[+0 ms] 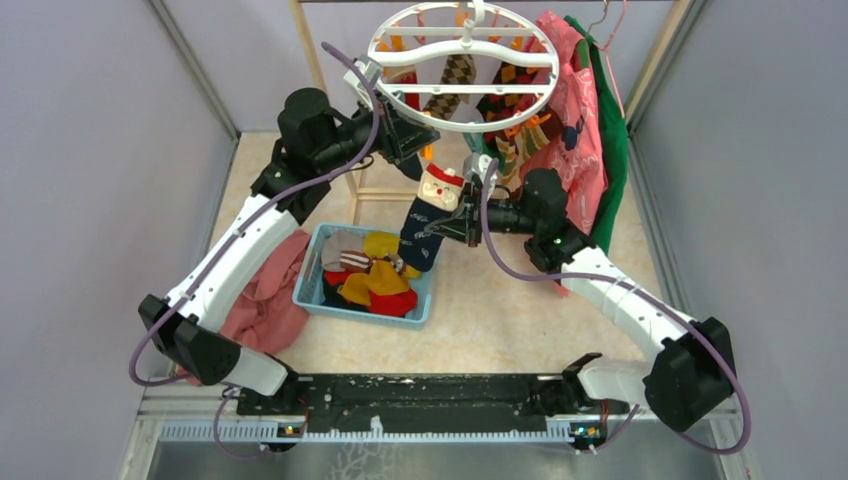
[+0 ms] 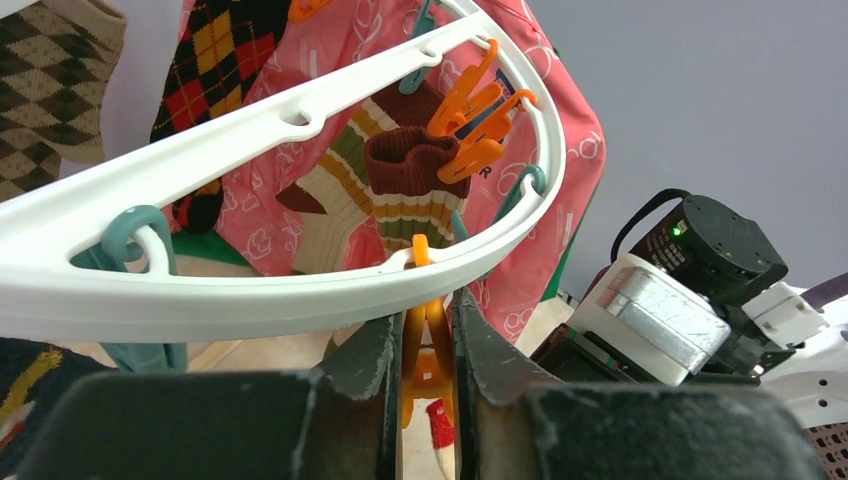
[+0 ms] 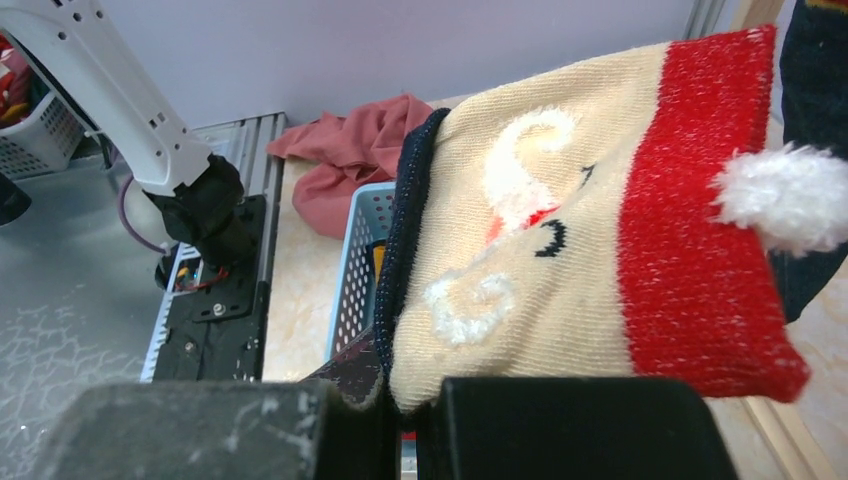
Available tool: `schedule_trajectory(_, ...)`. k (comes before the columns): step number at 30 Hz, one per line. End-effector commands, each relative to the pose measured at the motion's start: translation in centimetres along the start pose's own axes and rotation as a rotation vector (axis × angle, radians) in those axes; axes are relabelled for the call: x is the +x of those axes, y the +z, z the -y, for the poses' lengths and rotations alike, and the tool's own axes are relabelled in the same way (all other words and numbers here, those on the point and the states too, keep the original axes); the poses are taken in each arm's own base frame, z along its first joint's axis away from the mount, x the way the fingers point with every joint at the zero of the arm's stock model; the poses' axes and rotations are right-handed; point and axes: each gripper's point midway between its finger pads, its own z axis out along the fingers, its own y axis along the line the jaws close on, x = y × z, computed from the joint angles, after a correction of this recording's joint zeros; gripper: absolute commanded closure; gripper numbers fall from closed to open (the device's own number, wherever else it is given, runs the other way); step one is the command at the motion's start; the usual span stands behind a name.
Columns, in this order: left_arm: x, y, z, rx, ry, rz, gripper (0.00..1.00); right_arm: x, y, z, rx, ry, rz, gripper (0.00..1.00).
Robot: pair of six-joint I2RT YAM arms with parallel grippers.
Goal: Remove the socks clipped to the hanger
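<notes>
The white ring hanger (image 1: 470, 127) hangs at the back, with several socks clipped under it: a brown argyle one (image 1: 455, 75) and a striped one (image 2: 400, 190) among them. My left gripper (image 1: 425, 150) reaches up under the ring's near rim (image 2: 250, 290). There it (image 2: 428, 330) is shut on an orange clip (image 2: 428, 350) that dangles from the rim. A navy sock with a Santa face (image 1: 432, 205) hangs free of that clip. My right gripper (image 1: 458, 215) is shut on this sock's side, and its jaws (image 3: 405, 385) pinch the cream and navy edge of the Santa sock (image 3: 560, 250).
A blue basket (image 1: 305, 272) holding yellow, red and striped socks stands below the Santa sock. A pinkish-red cloth heap (image 1: 265, 300) lies left of it. Large pink and green garments (image 1: 585, 120) hang at the back right. A wooden rack post (image 1: 310, 50) rises behind the left arm.
</notes>
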Motion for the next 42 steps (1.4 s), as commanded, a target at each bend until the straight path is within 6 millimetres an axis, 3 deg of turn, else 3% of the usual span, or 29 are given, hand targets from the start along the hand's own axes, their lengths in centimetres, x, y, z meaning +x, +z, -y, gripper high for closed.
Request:
schedule_trajectory(1, -1.2, -0.8, 1.3, 0.046, 0.027, 0.035, 0.96, -2.3, -0.6, -1.2, -0.019, -0.111, 0.046, 1.0)
schedule_trajectory(7, -1.3, -1.3, 1.4, 0.052, 0.048, 0.044, 0.94, -2.5, -1.0, -1.6, -0.018, -0.127, 0.042, 1.0)
schedule_trajectory(14, -1.0, -1.9, 1.5, 0.073, 0.104, 0.041, 0.74, -2.8, -1.5, -1.7, -0.015, -0.171, 0.036, 1.0)
schedule_trajectory(17, -0.8, -2.2, 1.8, 0.093, 0.129, 0.034, 0.59, -2.7, -1.5, -1.8, -0.019, -0.175, 0.033, 1.0)
schedule_trajectory(22, 0.0, -3.2, 2.2, 0.117, 0.187, 0.009, 0.27, -2.7, -1.7, -2.1, -0.031, -0.178, 0.026, 1.0)
schedule_trajectory(27, 1.2, -5.0, 2.2, 0.114, 0.292, -0.032, 0.07, -2.9, -1.7, -2.4, -0.046, -0.178, 0.026, 1.0)
schedule_trajectory(30, 2.5, -6.4, 2.5, 0.144, 0.365, -0.079, 0.01, -3.1, -1.8, -2.7, -0.056, -0.182, 0.026, 1.0)
schedule_trajectory(38, 7.6, -10.6, 6.2, 0.395, 0.463, -0.222, 0.01, -3.5, -1.9, -3.5, -0.094, -0.186, 0.031, 1.0)
schedule_trajectory(42, 10.0, -11.4, 5.8, 0.42, 0.471, -0.268, 0.04, -4.1, -1.9, -4.5, -0.149, -0.169, 0.048, 1.0)
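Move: The left hand, pinching the orange clip at the hanger's near rim, has the Santa sock about 10 cm back, level sideways and some 13 cm below. The hanger ring's middle is about 12 cm ahead, 5 cm right and 3 cm up; a navy sock hangs 4 cm ahead, 4 cm left and 8 cm below. The right hand grips the Santa sock, its middle 1 cm ahead and 1 cm left; the basket lies level ahead, 13 cm left, 27 cm below. The left fingers let go of the orange clip, spreading wide, and after that slow start the hand pulls off the rim with gathering speed, back about 11 cm and some 5 cm each left and down, towards the Santa sock. On the way it swings clockwise by about 20 degrees, until the fingers point right at that sock. The right hand keeps its pinch and draws the sock back about 3 cm. ##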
